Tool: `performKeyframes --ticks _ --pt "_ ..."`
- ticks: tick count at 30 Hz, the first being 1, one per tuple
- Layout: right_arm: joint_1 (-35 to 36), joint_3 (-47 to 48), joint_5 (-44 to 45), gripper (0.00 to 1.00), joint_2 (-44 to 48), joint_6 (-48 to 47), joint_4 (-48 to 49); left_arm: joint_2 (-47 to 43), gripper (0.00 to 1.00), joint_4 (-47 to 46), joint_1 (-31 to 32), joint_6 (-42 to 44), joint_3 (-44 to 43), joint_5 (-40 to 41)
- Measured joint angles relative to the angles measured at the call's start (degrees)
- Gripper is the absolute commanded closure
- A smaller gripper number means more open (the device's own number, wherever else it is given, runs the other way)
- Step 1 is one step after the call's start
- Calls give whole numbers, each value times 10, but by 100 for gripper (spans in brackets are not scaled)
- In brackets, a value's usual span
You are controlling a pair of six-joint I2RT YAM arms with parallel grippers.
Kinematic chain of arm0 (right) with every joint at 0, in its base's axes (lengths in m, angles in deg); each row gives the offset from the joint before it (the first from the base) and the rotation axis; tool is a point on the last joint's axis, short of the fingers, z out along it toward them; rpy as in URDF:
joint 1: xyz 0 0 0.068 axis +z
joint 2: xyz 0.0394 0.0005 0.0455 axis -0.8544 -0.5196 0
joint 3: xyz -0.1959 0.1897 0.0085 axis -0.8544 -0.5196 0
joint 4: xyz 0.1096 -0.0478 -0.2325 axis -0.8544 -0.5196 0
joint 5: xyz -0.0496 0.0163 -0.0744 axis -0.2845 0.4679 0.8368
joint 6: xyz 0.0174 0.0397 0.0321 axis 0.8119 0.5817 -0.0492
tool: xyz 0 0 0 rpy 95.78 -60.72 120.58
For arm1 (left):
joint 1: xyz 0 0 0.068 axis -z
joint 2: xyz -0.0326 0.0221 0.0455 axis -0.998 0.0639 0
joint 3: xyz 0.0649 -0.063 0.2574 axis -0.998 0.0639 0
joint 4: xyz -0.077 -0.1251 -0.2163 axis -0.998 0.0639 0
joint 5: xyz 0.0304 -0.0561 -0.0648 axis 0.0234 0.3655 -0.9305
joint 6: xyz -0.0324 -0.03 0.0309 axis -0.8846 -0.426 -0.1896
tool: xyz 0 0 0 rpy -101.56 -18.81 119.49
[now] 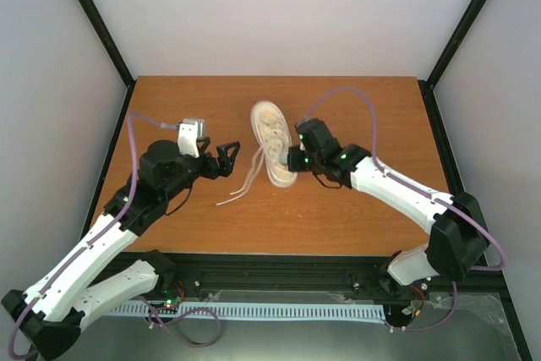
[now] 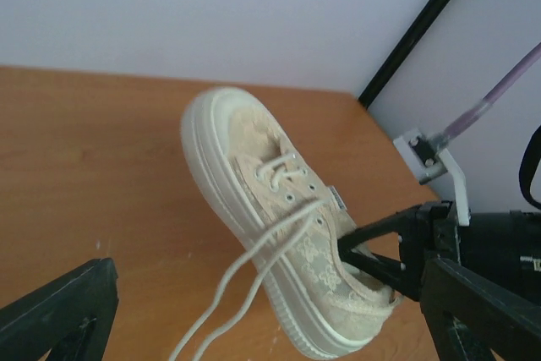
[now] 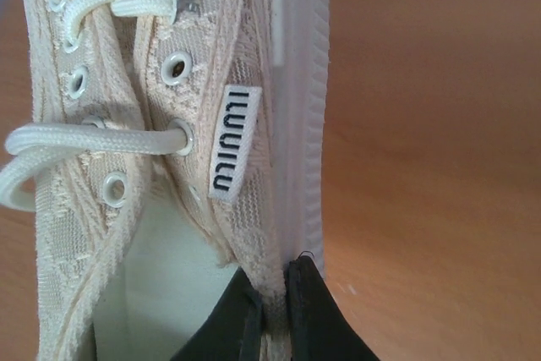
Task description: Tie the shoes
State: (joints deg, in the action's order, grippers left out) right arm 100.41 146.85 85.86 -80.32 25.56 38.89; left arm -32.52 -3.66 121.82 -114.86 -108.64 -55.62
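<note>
The cream shoe (image 1: 269,128) is held up above mid-table, toe pointing away, tipped so its pale sole faces left in the left wrist view (image 2: 254,183). Two loose white laces (image 1: 245,183) trail from it toward the near left. My right gripper (image 1: 293,158) is shut on the right side wall of the shoe near the heel opening; one finger sits inside the collar and one outside (image 3: 275,293). My left gripper (image 1: 230,158) stands open just left of the shoe with nothing held, and the lace ends (image 2: 245,285) hang to the near side of its wide-spread fingers (image 2: 59,314).
The wooden table (image 1: 363,209) is bounded by black frame posts (image 1: 461,27) and white walls at the back and sides. A purple cable (image 1: 347,95) arcs over the right arm, behind the shoe.
</note>
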Motion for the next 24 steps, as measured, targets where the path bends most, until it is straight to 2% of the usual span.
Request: performKeyframes --ticks 6,12,16,18,20,22,24 --pt "3 -142 64 97 -8 62 -23 35 0 5 0 -9 40 -30" --pt "3 -162 110 94 -8 80 -32 74 0 5 0 -22 61 -45" --pt "3 -171 139 71 -8 87 -25 81 0 5 0 -33 92 -37" --pt "3 -175 147 51 -8 92 -22 82 0 4 0 -33 101 -31" --pt "3 -179 156 37 -7 93 -18 83 0 -2 -1 -28 110 -16" --pt "2 -184 165 28 -2 95 -18 91 0 -17 -17 -24 124 -10" --pt "1 -190 171 24 13 91 -23 110 0 -28 -55 -24 139 -22"
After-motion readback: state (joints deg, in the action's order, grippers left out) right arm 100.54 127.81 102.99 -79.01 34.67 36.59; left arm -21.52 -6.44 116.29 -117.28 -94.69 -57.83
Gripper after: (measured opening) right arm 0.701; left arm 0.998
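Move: The shoe hangs in the air from the right hand's shut fingers by its heel collar, toe forward, its middle about 5 cm ahead and 5 cm left of them. The bare table patch where it will land is level with that hand, some 11 cm to its right and 18 cm below. The loose lace tips are 6 cm back, 20 cm left and 20 cm below. From the left hand, the tips are nearly straight below by about 32 cm, 4 cm left and 1 cm back; the shoe is 10 cm ahead, 12 cm right and 12 cm lower. The held shoe is brought down by the right hand, quickly, about 12 cm down, 10 cm right and slightly back, turning clockwise nearly 20 degrees; near the end, with the shoe on the table, the fingers open and let go of the collar. Meanwhile the left hand sinks about 16 cm towards the lace tips, fingers wide open and tilting further down, edging forward at the last. ##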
